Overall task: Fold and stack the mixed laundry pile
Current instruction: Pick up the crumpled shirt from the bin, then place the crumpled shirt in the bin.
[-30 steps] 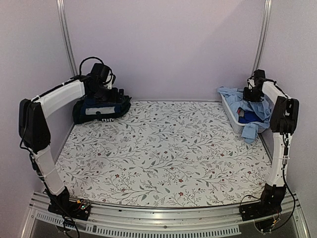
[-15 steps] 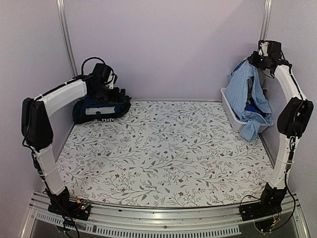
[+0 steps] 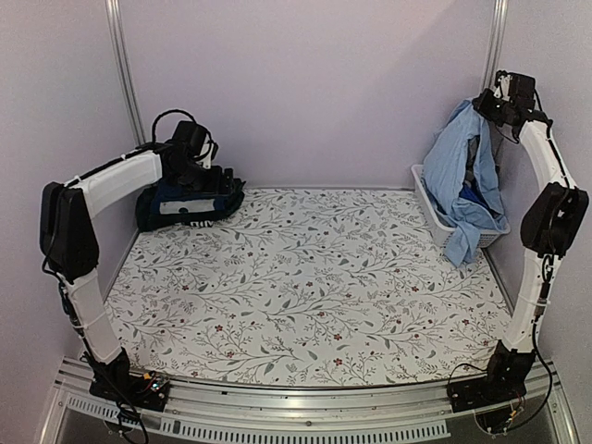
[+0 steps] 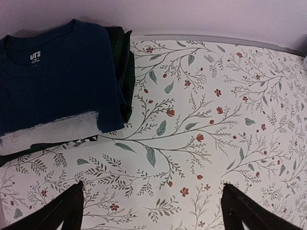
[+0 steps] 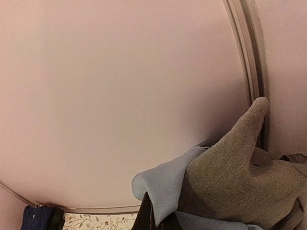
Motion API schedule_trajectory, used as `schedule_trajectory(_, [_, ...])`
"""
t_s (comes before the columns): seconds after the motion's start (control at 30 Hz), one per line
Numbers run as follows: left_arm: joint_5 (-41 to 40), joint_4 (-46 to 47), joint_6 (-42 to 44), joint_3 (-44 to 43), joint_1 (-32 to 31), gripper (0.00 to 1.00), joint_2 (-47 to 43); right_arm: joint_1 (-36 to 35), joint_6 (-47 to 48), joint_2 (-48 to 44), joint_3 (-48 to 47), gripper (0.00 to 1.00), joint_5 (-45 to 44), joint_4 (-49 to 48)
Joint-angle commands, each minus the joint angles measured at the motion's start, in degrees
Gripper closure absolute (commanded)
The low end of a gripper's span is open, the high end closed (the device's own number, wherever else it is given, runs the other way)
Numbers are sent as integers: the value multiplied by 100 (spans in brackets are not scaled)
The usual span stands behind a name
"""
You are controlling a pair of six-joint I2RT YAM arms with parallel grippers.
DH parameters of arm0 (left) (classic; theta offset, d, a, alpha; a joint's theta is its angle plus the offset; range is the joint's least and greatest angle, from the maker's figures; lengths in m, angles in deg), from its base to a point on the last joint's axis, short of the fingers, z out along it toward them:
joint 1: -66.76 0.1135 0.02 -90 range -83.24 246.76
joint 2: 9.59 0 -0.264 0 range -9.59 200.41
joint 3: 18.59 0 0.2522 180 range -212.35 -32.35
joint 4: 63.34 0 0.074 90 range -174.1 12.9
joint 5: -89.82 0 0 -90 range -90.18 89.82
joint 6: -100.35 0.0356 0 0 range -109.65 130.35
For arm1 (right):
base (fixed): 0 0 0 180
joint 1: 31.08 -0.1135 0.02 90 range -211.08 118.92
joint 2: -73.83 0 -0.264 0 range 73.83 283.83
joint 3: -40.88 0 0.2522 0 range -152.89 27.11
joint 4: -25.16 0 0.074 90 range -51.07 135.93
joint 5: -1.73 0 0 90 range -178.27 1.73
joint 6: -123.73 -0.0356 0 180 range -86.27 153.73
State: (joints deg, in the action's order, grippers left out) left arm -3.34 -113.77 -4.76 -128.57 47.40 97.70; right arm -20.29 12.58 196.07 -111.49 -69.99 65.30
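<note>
My right gripper is raised high at the back right, shut on a light blue shirt that hangs down into the white basket. In the right wrist view the light blue shirt is pinched in the right gripper, with a grey garment bunched against it. A folded navy T-shirt lies at the back left. Seen from the left wrist, the navy T-shirt rests on a dark green plaid piece. The left gripper hovers open over the sheet beside this stack.
The white floral sheet covers the table. A darker blue garment lies in the basket behind the hanging shirt. Lilac walls with metal posts close in the back and sides.
The right gripper has risen from the basket to high at the back right, drawing the light blue shirt up with it. The left arm has hardly moved.
</note>
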Motion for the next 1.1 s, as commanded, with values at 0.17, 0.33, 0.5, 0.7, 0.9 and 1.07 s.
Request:
schedule_trajectory(0.17, [107,183,58,204,133,0,-246,-429,2379,-773,934,100,-2213,-27])
schedule_trajectory(0.33, [174,191,56,161,143,0,-191,-961,2829,-932,1757,100,-2473,-6])
schedule_trajectory(0.5, [131,220,52,265,150,0,-263,-1376,3448,-1034,3049,100,-3546,50])
schedule_trajectory(0.7, [148,323,60,477,193,0,-313,-1380,3391,-1375,4655,100,-3049,-142])
schedule_trajectory(0.9, [199,404,62,565,257,0,-305,-1142,2852,-1371,4933,93,-2330,260])
schedule_trajectory(1.07, [215,419,89,601,295,0,-305,-799,2494,-1268,4550,46,-1355,834])
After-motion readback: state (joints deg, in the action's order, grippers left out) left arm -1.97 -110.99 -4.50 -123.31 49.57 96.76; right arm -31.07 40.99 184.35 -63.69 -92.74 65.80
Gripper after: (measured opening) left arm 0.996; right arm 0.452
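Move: The right hand holds a pinch of the light blue shirt high over the far right corner. The middle of the bin lies some 12 cm back towards the base, in line sideways and about 34 below. A grey shirt bunches about 4 cm ahead of the hand, 6 to its right and 8 below, and a royal-blue garment sits in the bin about 4 cm nearer the base than its middle. From the left hand the bin is roughly 52 cm right, about level fore and aft, 12 lower. The right hand lowers the pinched blue shirt about 27 cm into the bin, first veering a couple of centimetres right, then swinging left and drawing back some 8 cm towards the base. On the way down the fingers tip downward about 35 degrees and the hand rolls left side down by about 40, easing back slightly at the end as the still fingers part to nearly half open in the cloth, giving up their pinch. ##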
